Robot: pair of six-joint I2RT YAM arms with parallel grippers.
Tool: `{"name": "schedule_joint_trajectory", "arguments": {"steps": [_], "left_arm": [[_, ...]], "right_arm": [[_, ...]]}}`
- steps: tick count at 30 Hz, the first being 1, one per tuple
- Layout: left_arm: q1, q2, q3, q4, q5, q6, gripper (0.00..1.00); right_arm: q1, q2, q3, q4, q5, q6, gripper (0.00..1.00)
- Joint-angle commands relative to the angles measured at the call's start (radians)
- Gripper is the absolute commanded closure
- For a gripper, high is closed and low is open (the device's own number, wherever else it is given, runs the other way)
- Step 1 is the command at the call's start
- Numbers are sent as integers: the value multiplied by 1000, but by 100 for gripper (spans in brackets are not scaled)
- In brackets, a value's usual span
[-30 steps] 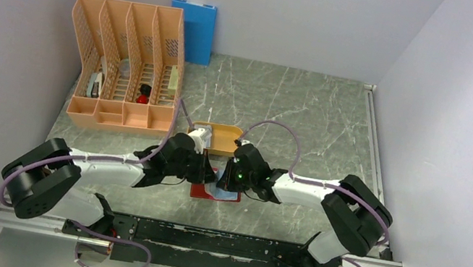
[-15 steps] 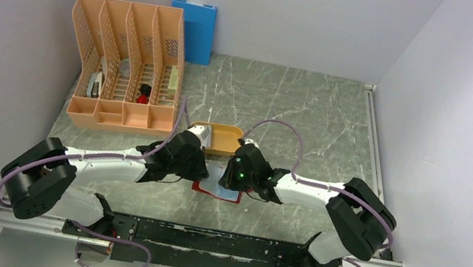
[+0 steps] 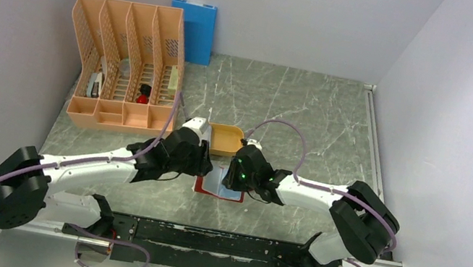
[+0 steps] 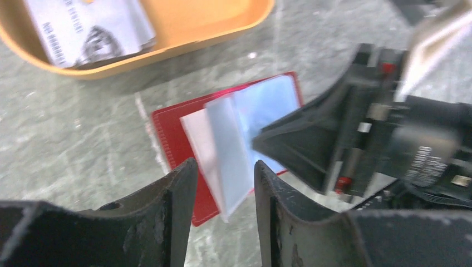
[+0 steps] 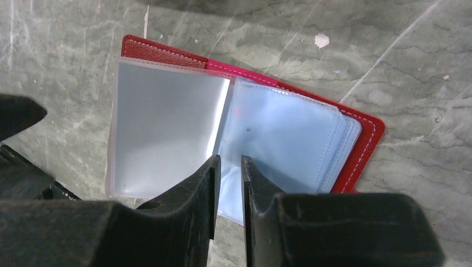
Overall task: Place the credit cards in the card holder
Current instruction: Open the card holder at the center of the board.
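Note:
The card holder (image 5: 364,130) lies open on the table, dark red with pale blue-grey pocket leaves; it also shows in the top view (image 3: 213,188). Its left leaf (image 5: 167,125) looks opaque and whitish, and I cannot tell whether a card is inside. Credit cards (image 4: 89,28) lie in the orange tray (image 4: 222,28). My left gripper (image 4: 225,175) hovers over the holder's left edge, open, with nothing between its fingers. My right gripper (image 5: 228,167) sits low over the leaves near the fold. Its jaws are a narrow gap apart, and nothing shows gripped between them.
The orange tray (image 3: 225,149) stands just behind the holder. A peach file organizer (image 3: 123,69) is at the back left, and a blue folder (image 3: 193,29) leans on the back wall. Both grippers, left (image 3: 207,165) and right (image 3: 232,175), crowd the holder.
My left gripper was shut and now stands open, its arm stretched further to the left. My right gripper's jaws have parted a little. The holder's leaves stay spread.

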Motion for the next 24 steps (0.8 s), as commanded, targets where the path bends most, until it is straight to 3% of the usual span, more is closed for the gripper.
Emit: {"name": "schedule_joint_trajectory", "arguments": {"steps": [1,6,12,24], "left_arm": [[-40,-8,34,82,33,16,55],[-42,66,12,193,91,-9,67],[-42,172,-10,159,33,-22,88],[-43,151,-60,157,1,-25,95]], "right_arm": [[-1,21,-43,-128,54,-24,75],[-2,15,-33,-133,52,-23,75],[-1,-38,-12,-167,38,-9,75],[-1,-132,110,-276,28,-21,74]]}}
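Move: The card holder lies open below the left hand; its half-raised clear left page is centred about 2 cm to the right and 4 cm below, roughly level fore and aft. The right half lies some 9 cm right and 6 cm down, and the tan tray about 12 cm ahead, 2 cm right and 5 cm down. For the right hand, low on the holder just right of its spine, the left page is about 4 cm to the left, level fore and aft and 2 cm higher. The closing left fingertips come down on the free left edge of the clear page: the hand first rises about 2 cm while swinging right over the page, then sinks some 7 cm, easing back and partly left again as the fingers shut. The right fingertips, already resting by the spine, drag the holder about 2 cm right and slightly less back, then lift off. ##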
